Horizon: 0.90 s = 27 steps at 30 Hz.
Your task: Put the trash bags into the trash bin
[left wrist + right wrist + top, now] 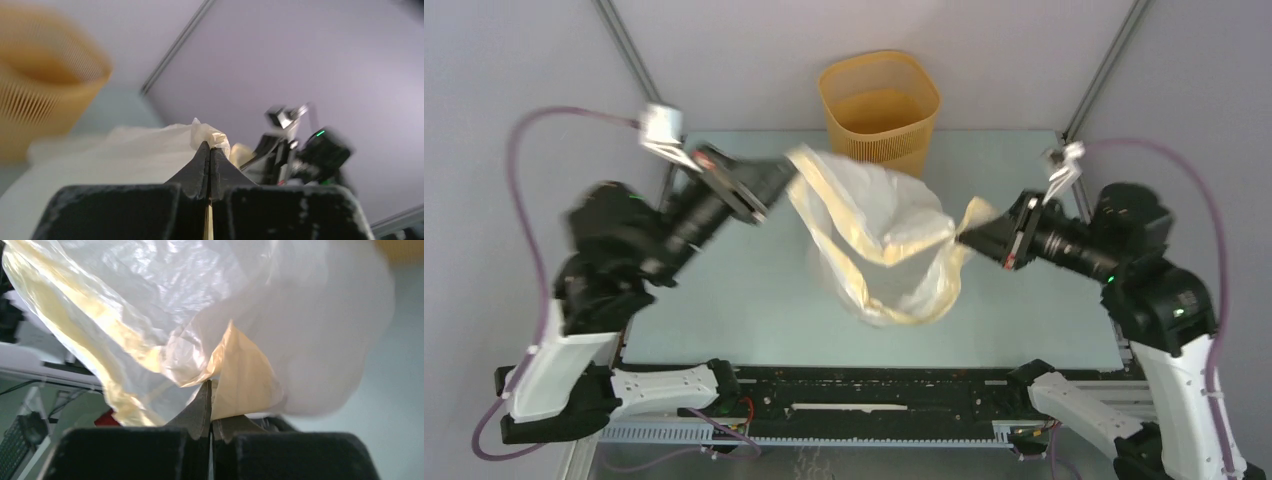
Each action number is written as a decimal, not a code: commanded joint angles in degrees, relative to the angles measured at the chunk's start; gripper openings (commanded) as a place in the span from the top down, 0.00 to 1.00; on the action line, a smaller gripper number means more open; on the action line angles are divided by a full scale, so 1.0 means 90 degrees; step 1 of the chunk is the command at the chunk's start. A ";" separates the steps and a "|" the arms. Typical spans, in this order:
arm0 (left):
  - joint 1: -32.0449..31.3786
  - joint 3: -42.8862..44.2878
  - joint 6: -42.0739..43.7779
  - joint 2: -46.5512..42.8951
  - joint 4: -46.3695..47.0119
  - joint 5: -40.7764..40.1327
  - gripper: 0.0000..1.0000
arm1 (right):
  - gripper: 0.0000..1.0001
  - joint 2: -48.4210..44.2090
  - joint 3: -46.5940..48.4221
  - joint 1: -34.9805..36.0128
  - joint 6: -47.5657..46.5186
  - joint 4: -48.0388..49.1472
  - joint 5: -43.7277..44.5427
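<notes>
The trash bag [894, 225] is thin, cream-white and crinkly with a pale yellow rim band. It hangs stretched between both grippers above the table, its mouth open toward the near side. My left gripper [786, 172] is shut on the bag's left rim, seen pinched in the left wrist view [210, 146]. My right gripper [964, 238] is shut on the right rim, seen in the right wrist view [210, 385]. The orange-yellow trash bin [879, 108] stands upright at the table's far edge, just behind the bag. It also shows blurred in the left wrist view [45, 85].
The pale table [724, 310] has metal frame posts [629, 50] at its far corners and grey walls behind. A black rail with wiring [874, 395] runs along the near edge between the arm bases.
</notes>
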 commanded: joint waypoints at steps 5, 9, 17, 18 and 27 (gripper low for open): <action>0.0022 0.0631 0.0951 -0.0407 0.1294 -0.0343 1.00 | 1.00 0.0473 0.2006 0.0091 -0.0188 0.0496 -0.0186; 0.0017 -0.2034 -0.0949 -0.1623 0.0261 -0.1495 1.00 | 1.00 -0.0201 -0.0638 0.0099 0.0153 0.0644 -0.0407; 0.0022 -0.4322 -0.2803 -0.3735 -0.0769 -0.1586 1.00 | 1.00 -0.0840 -0.2689 0.0162 -0.0007 0.0566 -0.0737; 0.0022 -0.4172 -0.2629 -0.3784 -0.0684 -0.1764 1.00 | 1.00 -0.0739 -0.2602 0.0160 0.0008 0.0688 -0.0837; -0.0210 -0.0798 -0.0328 -0.0283 0.0073 -0.0791 1.00 | 1.00 0.0289 -0.1704 0.0248 0.0125 0.1318 -0.1609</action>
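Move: Both hands already pinch the trash bag's rim, with the bag's middle roughly 12 cm to the left hand's right and 15 cm below it, level in depth. From the right hand the bag's middle is some 12 cm left, 3 cm ahead and 4 cm lower. The trash bin stands about 30 cm ahead of the left hand, 11 cm right and 33 cm down; from the right hand, about 33 cm ahead, 13 cm left and 22 cm down. Keeping their pinches on the rim, both hands shake the trash bag together: they swing up about 15 cm with the fingers tipping up, whip down some 30 to 35 cm with the fingers tipping down, then start up again, the left rising farther. Meanwhile the left hand works about 8 cm to its left, away from the right hand, and turns slightly counter-clockwise, while the right hand shifts a few centimetres left only near the end. ##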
